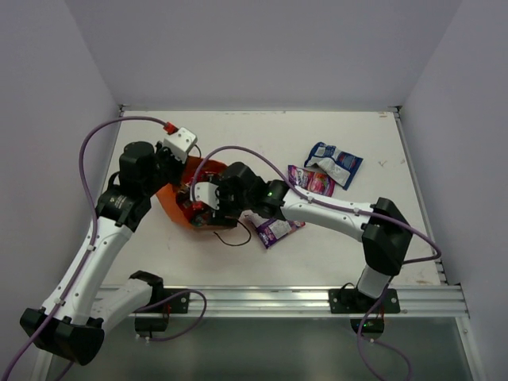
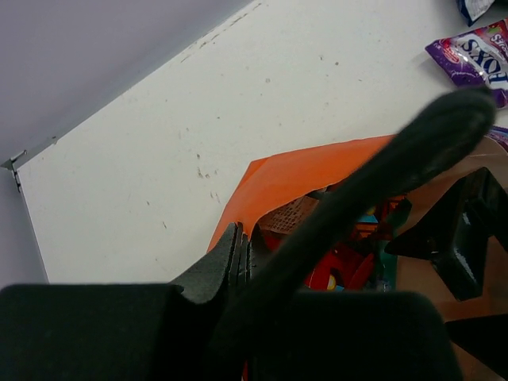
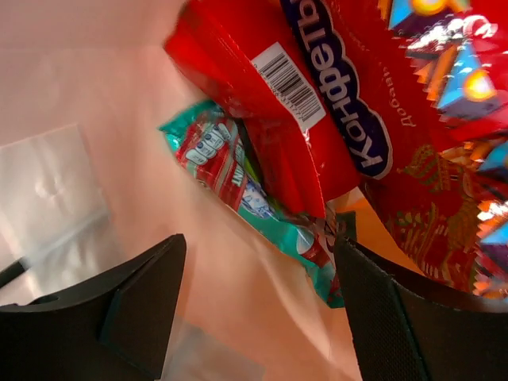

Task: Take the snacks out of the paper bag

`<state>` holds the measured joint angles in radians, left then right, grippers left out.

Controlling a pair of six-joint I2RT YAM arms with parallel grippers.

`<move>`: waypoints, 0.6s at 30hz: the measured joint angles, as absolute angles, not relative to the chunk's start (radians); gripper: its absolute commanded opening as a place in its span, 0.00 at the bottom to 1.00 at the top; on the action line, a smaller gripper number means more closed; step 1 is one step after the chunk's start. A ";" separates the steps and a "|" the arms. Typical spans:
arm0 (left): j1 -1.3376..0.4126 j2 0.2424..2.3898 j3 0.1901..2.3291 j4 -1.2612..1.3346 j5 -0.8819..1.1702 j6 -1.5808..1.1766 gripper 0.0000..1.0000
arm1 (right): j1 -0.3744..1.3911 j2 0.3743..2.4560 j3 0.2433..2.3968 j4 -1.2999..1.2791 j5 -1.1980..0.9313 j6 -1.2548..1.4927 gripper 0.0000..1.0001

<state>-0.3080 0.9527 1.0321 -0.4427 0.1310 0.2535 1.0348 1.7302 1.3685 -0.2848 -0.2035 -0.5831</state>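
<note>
The orange paper bag [image 1: 169, 203] stands upright at the table's left, its mouth facing up. My left gripper [image 1: 184, 171] is shut on the bag's upper rim [image 2: 294, 171] and holds the mouth up. My right gripper [image 1: 200, 208] reaches into the mouth; its jaws [image 3: 260, 242] stand open over the pale inner wall [image 3: 95, 95], with nothing between them. Just beyond its fingertips lie a red snack packet [image 3: 317, 95] and a green one [image 3: 230, 175]. The left wrist view shows red packets [image 2: 341, 270] inside the bag.
Three snack packets lie on the table to the right of the bag: a blue-and-white one [image 1: 333, 164], a magenta one [image 1: 309, 181] and a purple one [image 1: 278, 230]. A dark cord handle [image 1: 236, 236] trails from the bag. Walls close the table's left, back and right.
</note>
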 measured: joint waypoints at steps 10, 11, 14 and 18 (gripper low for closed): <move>-0.309 0.957 1.041 -0.451 0.136 0.244 0.00 | 1.041 1.814 1.404 -0.292 -0.106 -0.665 0.80; -0.309 0.957 1.042 -0.452 0.139 0.244 0.00 | 1.041 1.829 1.416 -0.299 -0.098 -0.670 0.80; -0.309 0.957 1.042 -0.453 0.150 0.244 0.00 | 1.041 1.884 1.463 -0.328 -0.072 -0.679 0.80; -0.309 0.957 1.042 -0.454 0.157 0.245 0.00 | 1.041 1.950 1.514 -0.366 -0.033 -0.679 0.77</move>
<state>-0.3088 0.9573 1.0420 -0.4538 0.1566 0.2447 1.0409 1.9499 1.5143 -0.3656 -0.0326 -0.6788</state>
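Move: The right hand is at the bag's mouth, with the teal packet inside it about 3 cm ahead, 3 cm to its left and 7 cm below. The red candy bag lies about 4 cm farther left of that packet and 2 cm farther out, while the purple packet on the table is some 14 cm right of this hand, 3 cm back and 15 cm below. From the left hand, the teal packet is roughly 7 cm back, 8 cm right and 18 cm below. Fingers wide open and still unclosed, the right hand reaches down about 6 cm and forward about 4 cm into the paper bag, towards the teal packet and the red candy bag beside it. The wrist tips the fingers some 10 degrees more steeply downward. The left hand keeps its pinch on the bag's rim, nearly still. ##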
